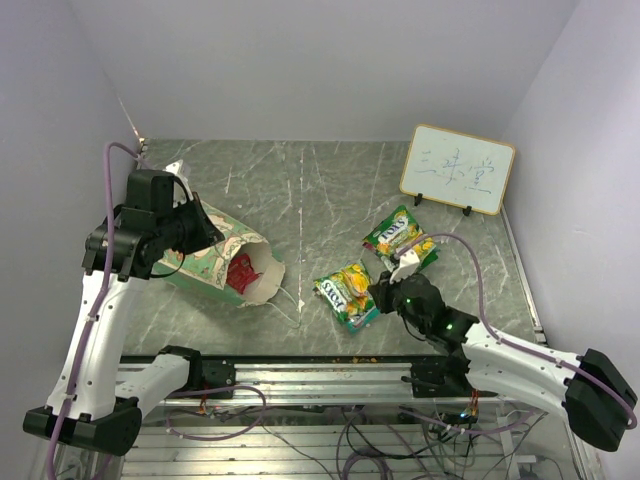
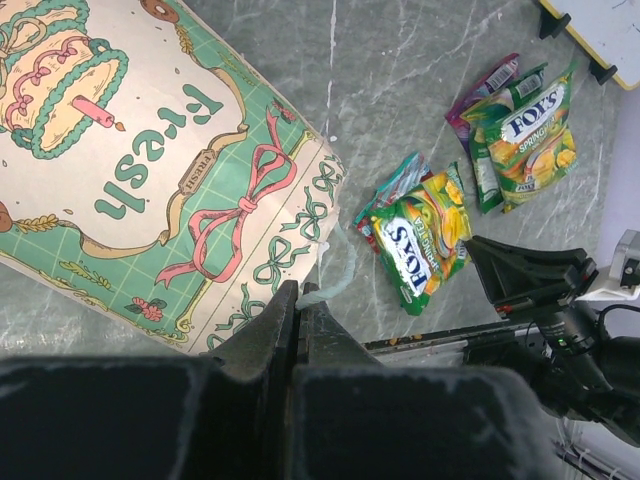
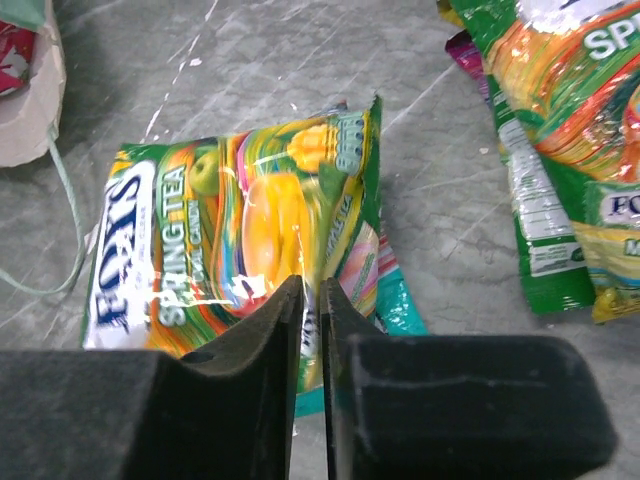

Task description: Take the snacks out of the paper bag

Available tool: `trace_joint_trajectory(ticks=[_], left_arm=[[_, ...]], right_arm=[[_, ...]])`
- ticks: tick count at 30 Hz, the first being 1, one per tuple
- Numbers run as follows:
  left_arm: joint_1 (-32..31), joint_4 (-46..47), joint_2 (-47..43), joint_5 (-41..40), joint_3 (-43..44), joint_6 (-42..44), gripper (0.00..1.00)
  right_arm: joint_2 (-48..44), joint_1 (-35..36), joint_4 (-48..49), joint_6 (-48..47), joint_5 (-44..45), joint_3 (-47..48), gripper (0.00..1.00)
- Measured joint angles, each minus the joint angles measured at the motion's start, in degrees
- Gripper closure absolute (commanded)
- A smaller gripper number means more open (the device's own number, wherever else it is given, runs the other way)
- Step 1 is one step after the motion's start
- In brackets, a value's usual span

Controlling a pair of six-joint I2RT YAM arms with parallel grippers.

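The mint-green paper bag [image 1: 215,262] [image 2: 150,180] lies on its side, mouth toward the middle, with red snacks [image 1: 240,272] inside. My left gripper [image 1: 205,232] [image 2: 300,295] is shut on its white string handle [image 2: 335,275]. A green-yellow snack packet [image 1: 347,290] [image 3: 240,220] lies flat on the table over a teal one [image 3: 400,300]. My right gripper [image 1: 380,295] [image 3: 311,295] sits at its near edge, jaws a thin slit apart with the packet's edge below them. More packets [image 1: 400,238] [image 3: 560,150] are piled to the right.
A framed whiteboard [image 1: 458,168] stands at the back right. The bag's mouth [image 3: 25,100] and loose string show at the left of the right wrist view. The metal rail [image 1: 320,375] runs along the table's near edge.
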Motion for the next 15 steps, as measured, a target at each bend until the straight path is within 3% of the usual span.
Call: trace_joint_trajectory(ticks=[10,15], left_arm=[[0.0,0.0,0.0,0.1,0.0,0.6,0.93],[0.0,-0.2,0.2,0.3,0.4,0.9,0.93]], right_arm=[[1.9,-0.1,-7.2,0.5,0.7,7.1,0.64],[5.8,0.4,-6.0,-7.0,-4.2,13.9,0.57]])
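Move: The red snack pack in the paper bag's mouth, my next goal, lies some 33 cm to the left of my right hand, about 6 cm ahead and a few centimetres lower. The loose Fox's pack, its right edge still at these fingertips, is centred 6 cm left and 1 cm ahead, 3 cm below; the two-pack pile sits 15 cm ahead and 7 cm right. From my left hand the red pack is about 5 cm ahead, 4 cm right and 25 cm below. I spread my right fingers from nearly shut to over a third open, letting go of the Fox's pack's edge, and lift straight off it. The rise quickens to about 5 cm in all, and near the end I swing left towards the paper bag by some 3 cm, edging slightly forward and turning a little counter-clockwise. ##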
